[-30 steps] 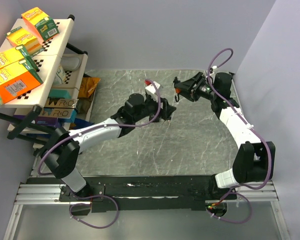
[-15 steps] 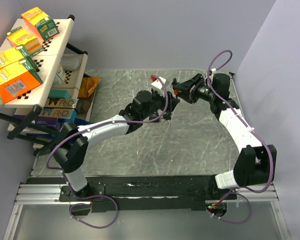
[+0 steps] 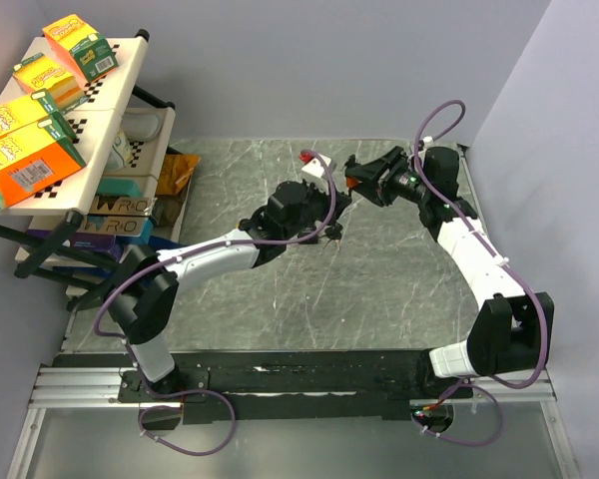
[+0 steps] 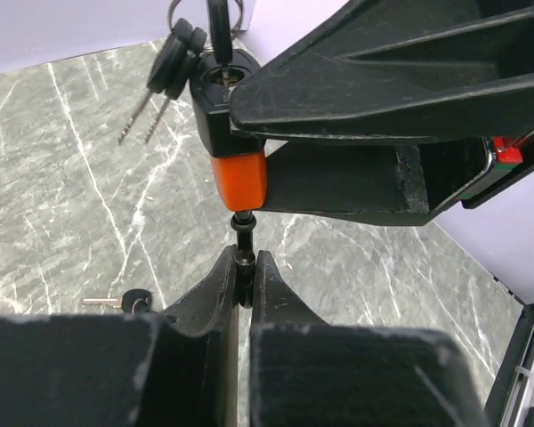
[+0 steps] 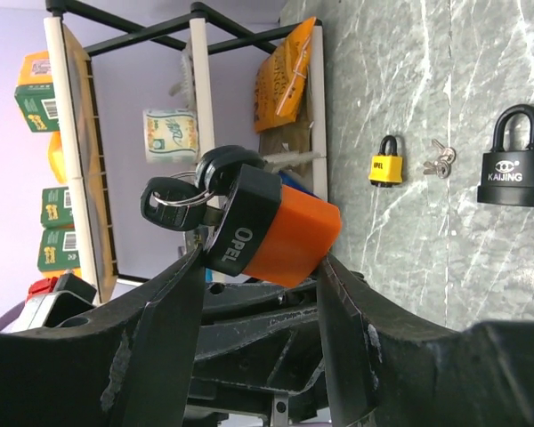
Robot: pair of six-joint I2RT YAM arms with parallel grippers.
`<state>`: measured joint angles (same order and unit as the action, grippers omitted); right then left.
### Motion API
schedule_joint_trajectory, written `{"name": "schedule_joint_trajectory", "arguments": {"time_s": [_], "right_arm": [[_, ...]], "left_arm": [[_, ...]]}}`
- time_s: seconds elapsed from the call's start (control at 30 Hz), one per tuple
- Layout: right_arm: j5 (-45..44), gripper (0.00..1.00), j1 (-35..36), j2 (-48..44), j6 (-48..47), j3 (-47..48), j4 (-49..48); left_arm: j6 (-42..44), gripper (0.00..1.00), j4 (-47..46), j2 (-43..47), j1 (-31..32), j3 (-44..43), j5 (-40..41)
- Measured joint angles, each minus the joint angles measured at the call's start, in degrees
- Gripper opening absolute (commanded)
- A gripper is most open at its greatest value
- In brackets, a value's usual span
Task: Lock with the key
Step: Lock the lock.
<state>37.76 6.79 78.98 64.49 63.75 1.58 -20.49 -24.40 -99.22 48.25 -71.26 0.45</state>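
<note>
An orange and black padlock [image 5: 276, 233] is held above the table, with my right gripper [image 5: 260, 258] shut on its body. The key [image 4: 219, 36] sits in the keyhole, and spare keys [image 4: 173, 62] hang from its ring. In the left wrist view the lock's orange part [image 4: 238, 178] points toward me and its thin dark shackle [image 4: 242, 233] sticks out. My left gripper [image 4: 243, 267] is shut on that shackle. Seen from the top camera, the two grippers meet at the padlock [image 3: 351, 183] over the far middle of the table.
A small yellow padlock [image 5: 387, 161], a loose set of keys [image 5: 439, 160] and a black padlock [image 5: 514, 162] lie on the marble table. Another key [image 4: 125, 302] lies below my left gripper. A shelf rack [image 3: 70, 130] with boxes stands at the left.
My left gripper moved right and forward to the padlock, then shut on the shackle. The right arm kept holding the padlock and shifted slightly left.
</note>
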Motion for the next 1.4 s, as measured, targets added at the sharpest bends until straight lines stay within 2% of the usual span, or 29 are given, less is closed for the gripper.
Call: {"name": "schedule_joint_trajectory", "arguments": {"time_s": [0.03, 0.07, 0.13, 0.23, 0.37, 0.47, 0.57, 0.63, 0.8, 0.93, 1.03, 1.2, 1.4], "right_arm": [[0.02, 0.69, -0.02, -0.07, -0.09, 0.00, 0.02], [0.07, 0.76, -0.07, -0.13, -0.24, 0.00, 0.17], [0.90, 0.88, -0.68, -0.24, -1.27, 0.00, 0.39], [3.93, 1.00, -2.56, -1.27, -4.70, 0.00, 1.53], [9.03, 1.00, -9.16, -4.44, -15.80, 0.90, 7.10], [13.05, 1.00, -14.75, -8.79, -30.21, 1.62, 12.07], [16.92, 1.00, -15.96, -13.44, -48.76, 2.69, 17.42], [20.31, 1.00, -15.63, -16.87, -62.60, 2.82, 20.79], [24.26, 1.00, -11.85, -22.64, -93.07, 3.08, 30.82], [22.69, 1.00, -4.74, -25.75, -110.25, 1.01, 33.66], [21.73, 1.00, -0.74, -27.17, -120.56, 0.42, 36.52], [20.15, 1.00, 4.09, -27.32, -138.22, 0.35, 43.58], [15.80, 0.98, 11.30, -27.50, -149.74, -3.13, 44.26]], "left_arm": [[0.07, 0.01, -0.02, 0.00, 0.00, 0.00, -0.13], [0.26, 0.01, -0.02, 0.00, 0.00, 0.00, -0.26], [1.31, 0.01, 0.52, 0.20, -0.26, 0.07, -1.31], [3.39, 0.01, 3.41, 1.36, -1.49, 1.22, -5.46], [4.96, 0.01, 10.49, 3.80, -6.60, 1.46, -16.06], [5.95, 0.01, 19.43, 4.57, -12.57, -2.10, -27.17], [7.56, 0.01, 29.92, 3.98, -16.11, -8.63, -35.36], [9.79, 0.01, 38.62, 2.03, -16.55, -16.22, -41.24], [19.78, 0.01, 62.77, -6.16, -15.32, -33.97, -53.68], [28.63, 0.01, 80.35, -12.22, -14.08, -40.35, -57.75], [32.96, 0.01, 90.14, -15.12, -13.44, -41.16, -58.42], [35.71, 0.01, 98.33, -17.05, -13.16, -41.20, -59.78], [35.85, 0.01, 100.61, -17.05, -13.16, -41.27, -63.78]]}}
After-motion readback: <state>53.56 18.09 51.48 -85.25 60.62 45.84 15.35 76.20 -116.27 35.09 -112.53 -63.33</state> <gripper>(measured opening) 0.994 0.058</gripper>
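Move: The orange lock, its shackle already pinched by the left fingers, has its body some 4 cm above the left hand and barely ahead. The right fingers still hold that body, about 1 cm ahead and 1 cm left of the right hand; its keys hang about 5 cm above that hand. Some 25 cm below the left hand lie loose black-headed keys, roughly 4 cm left and 1 cm back, and the black padlock, 10 cm left and 2 cm back. The right fingers open and let go of the orange lock's body while the left keeps its pinch on the shackle, carrying the lock about 14 cm back and 8 cm left, turning clockwise and tipping down. The right hand swings back and right, then comes round leftward, about 17 cm back overall, rolling some 140 degrees, its open fingers ending pointed at the key end. ##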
